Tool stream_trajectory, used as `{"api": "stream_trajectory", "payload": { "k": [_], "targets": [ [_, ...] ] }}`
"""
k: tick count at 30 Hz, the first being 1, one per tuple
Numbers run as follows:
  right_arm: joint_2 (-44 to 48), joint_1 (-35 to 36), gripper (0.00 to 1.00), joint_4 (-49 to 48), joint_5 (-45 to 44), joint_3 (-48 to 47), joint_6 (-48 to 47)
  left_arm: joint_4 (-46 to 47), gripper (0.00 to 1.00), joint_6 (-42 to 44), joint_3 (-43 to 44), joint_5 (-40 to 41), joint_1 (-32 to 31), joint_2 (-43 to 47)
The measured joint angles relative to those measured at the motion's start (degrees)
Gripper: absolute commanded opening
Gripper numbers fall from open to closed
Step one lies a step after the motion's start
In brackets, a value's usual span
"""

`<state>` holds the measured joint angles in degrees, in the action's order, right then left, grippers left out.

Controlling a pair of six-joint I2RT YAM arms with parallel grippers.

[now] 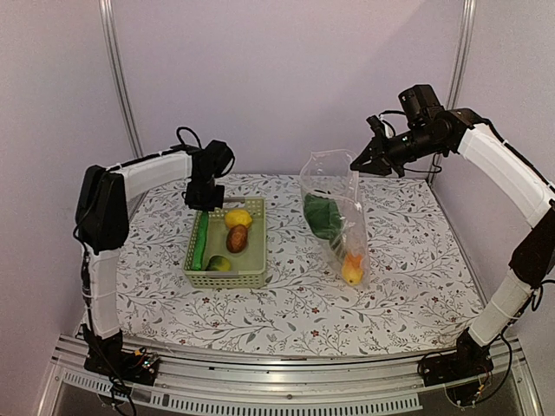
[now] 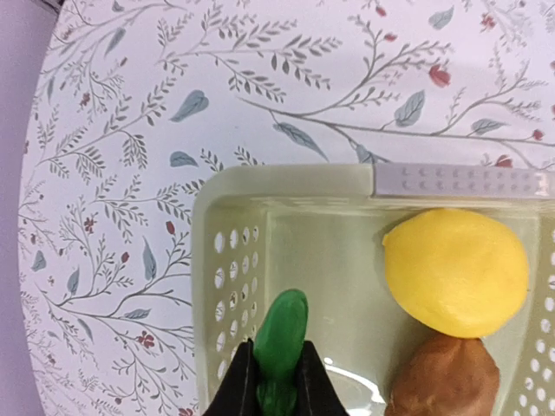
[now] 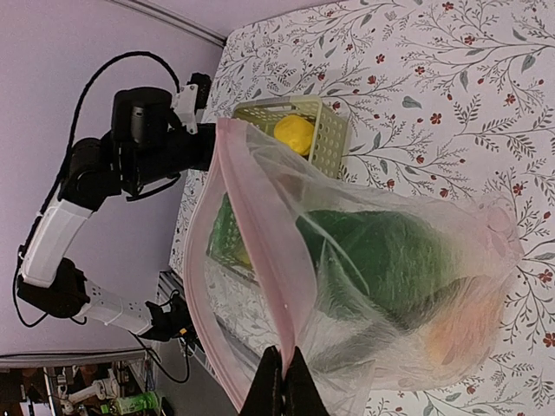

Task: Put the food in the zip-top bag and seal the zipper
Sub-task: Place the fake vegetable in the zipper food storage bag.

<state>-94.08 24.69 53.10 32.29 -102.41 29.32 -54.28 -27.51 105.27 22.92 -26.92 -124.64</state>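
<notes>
The long green cucumber lies along the left wall of the pale green basket, and my left gripper is shut on its end. Beside it in the basket are a yellow lemon and a reddish-brown round piece. My right gripper is shut on the pink zipper and holds the zip-top bag up with its mouth gaping. Inside the bag are the leafy green and an orange-yellow piece.
The basket stands left of centre on the floral tablecloth, with a third small yellow-green piece at its near end. The bag's bottom rests on the cloth right of the basket. Metal frame posts rise at the back corners.
</notes>
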Motion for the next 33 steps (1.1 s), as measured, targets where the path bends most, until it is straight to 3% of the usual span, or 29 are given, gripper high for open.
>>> {"api": "stream_trajectory", "payload": {
  "k": [6,13,18,33],
  "targets": [
    [0.0,0.0,0.00,0.0,0.0,0.0,0.0,3.5,0.00,-0.2,1.0,-1.5,-1.7,11.5],
    [0.0,0.0,0.00,0.0,0.0,0.0,0.0,18.9,0.00,2.9,1.0,-0.2,-11.4,23.6],
    [0.5,0.0,0.00,0.0,0.3,0.3,0.3,35.1,0.00,5.0,-3.3,0.3,-17.0,28.9],
    [2.9,0.0,0.00,3.2,0.9,0.4,0.7,72.5,0.00,12.4,-3.4,-3.1,-25.2,24.0]
  ]
}}
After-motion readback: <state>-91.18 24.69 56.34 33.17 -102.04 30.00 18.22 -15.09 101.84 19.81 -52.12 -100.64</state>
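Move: The left gripper already has the cucumber by its far end, just over the basket's far left corner. The bag's open mouth lies about 33 cm to its right, 10 cm back and roughly 22 cm higher. Lemon: 9 cm right, level fore-and-aft, 7 cm below; potato: 9 cm right, 6 cm back, equally low; basket's middle: 6 cm right, 8 cm back. From the right gripper, pinching the mouth's edge, the mouth's middle is some 7 cm left. Bring the left gripper fast up out of the basket, about 43 cm, swinging right and slightly back towards the bag mouth once clear. Keep the cucumber pinched and tip the wrist some 90 degrees, from fingers down to forward-right and a little above level. Meanwhile keep the right gripper shut on the bag edge, easing it back 2 cm late on. ##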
